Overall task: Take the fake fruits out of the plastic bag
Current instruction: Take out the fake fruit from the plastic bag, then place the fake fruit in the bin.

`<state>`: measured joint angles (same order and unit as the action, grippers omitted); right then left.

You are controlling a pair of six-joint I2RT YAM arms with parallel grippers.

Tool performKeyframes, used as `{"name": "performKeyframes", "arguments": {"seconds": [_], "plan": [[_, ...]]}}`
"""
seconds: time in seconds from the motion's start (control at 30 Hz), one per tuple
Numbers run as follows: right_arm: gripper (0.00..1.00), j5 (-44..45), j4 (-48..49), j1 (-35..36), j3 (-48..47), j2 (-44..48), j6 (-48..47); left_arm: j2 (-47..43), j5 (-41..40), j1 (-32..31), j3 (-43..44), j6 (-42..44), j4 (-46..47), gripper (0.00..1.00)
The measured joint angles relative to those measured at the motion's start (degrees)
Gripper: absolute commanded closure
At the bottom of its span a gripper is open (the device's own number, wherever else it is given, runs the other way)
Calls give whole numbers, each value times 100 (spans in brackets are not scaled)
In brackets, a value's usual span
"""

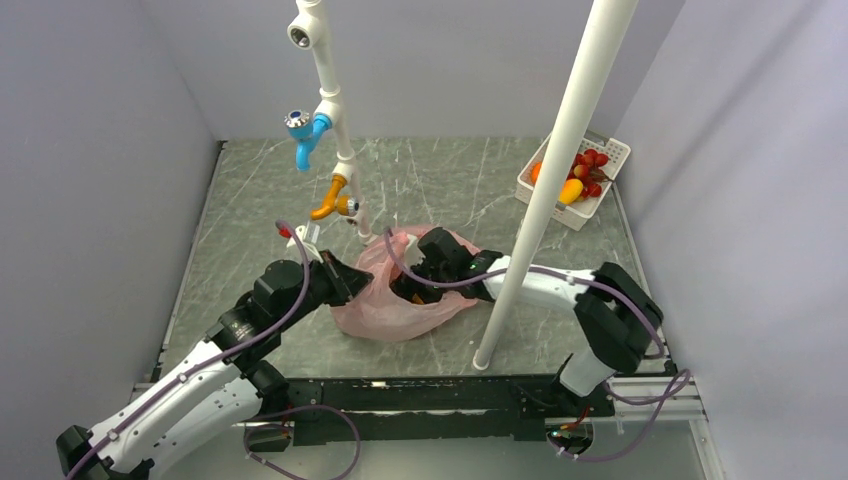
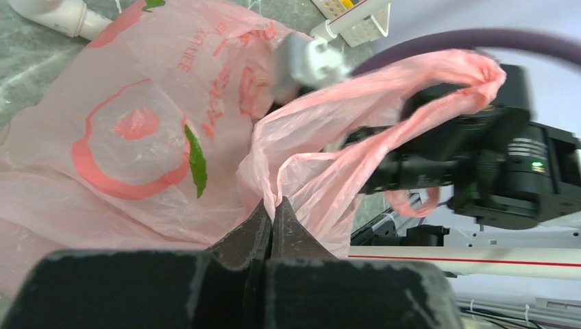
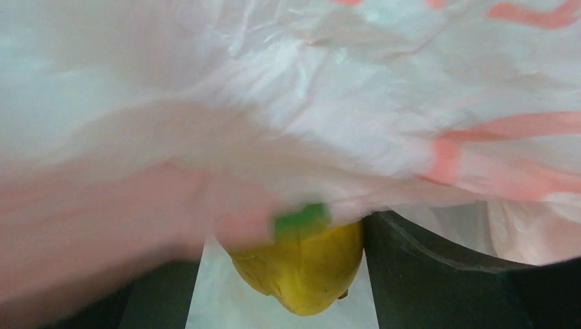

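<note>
The pink plastic bag (image 1: 400,312) lies crumpled in the middle of the table. My left gripper (image 1: 345,285) is shut on a pinch of its thin film near the mouth (image 2: 274,202), and the printed bag (image 2: 137,123) spreads out beyond. My right gripper (image 1: 420,282) reaches into the bag's mouth from the right. In the right wrist view a yellow fake fruit (image 3: 301,267) sits between its fingers (image 3: 425,274). The right finger touches the fruit, a gap shows at the left finger, and bag film drapes over the top. One bag handle (image 2: 438,82) hangs over the right arm.
A white slotted basket (image 1: 612,148) at the back right holds a red bunch (image 1: 592,163), a yellow fruit (image 1: 571,190) and an orange one (image 1: 536,172). A white pole (image 1: 545,190) stands just right of the bag. A pipe with taps (image 1: 335,150) stands behind it.
</note>
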<state>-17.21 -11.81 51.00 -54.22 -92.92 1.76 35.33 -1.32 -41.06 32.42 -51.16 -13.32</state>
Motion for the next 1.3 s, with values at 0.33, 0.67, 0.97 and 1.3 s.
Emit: {"name": "performKeyframes", "arguments": {"seconds": [0.33,0.67,0.97,1.3], "plan": [[84,-898,804,-855,323,1143,723,-256,-9,0,-249,-28,-127,100],[89,-2253,1679,-1825,984,2044,1818,-225,-2,0,-348,-63,-116,100],[96,-1980,1591,-2697,1005,3182,2076,-203,2,2,-382,-63,-105,100],[100,391,841,-3598,1504,4529,2225,-293,4,2,-455,-81,-114,100]]}}
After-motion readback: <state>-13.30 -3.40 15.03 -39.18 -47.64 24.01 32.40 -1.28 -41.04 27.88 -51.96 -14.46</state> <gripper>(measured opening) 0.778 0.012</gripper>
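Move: The right hand is already down inside the pink bag with the yellow fruit between its fingers. The white basket for the fruit lies about 26 cm ahead and some 38 cm to its right, nearly level with it. The white pole's foot stands roughly 13 cm back and 13 cm right, 4 cm lower; the tap pipe's foot is about 14 cm ahead and 11 cm left, just as low. From the left hand, the basket is some 27 cm ahead, 46 cm right and 17 cm below. Mostly straight up at first, then sweeping right and forward ever faster, the right hand draws the gripped yellow fruit out of the bag towards the basket: nearly 20 cm up, as far right, about 10 cm forward. The wrist brings the down-pointing fingers towards level, then swings clockwise some 50 degrees. The left hand keeps its pinch on the bag's rim, sinking about 3 cm. ##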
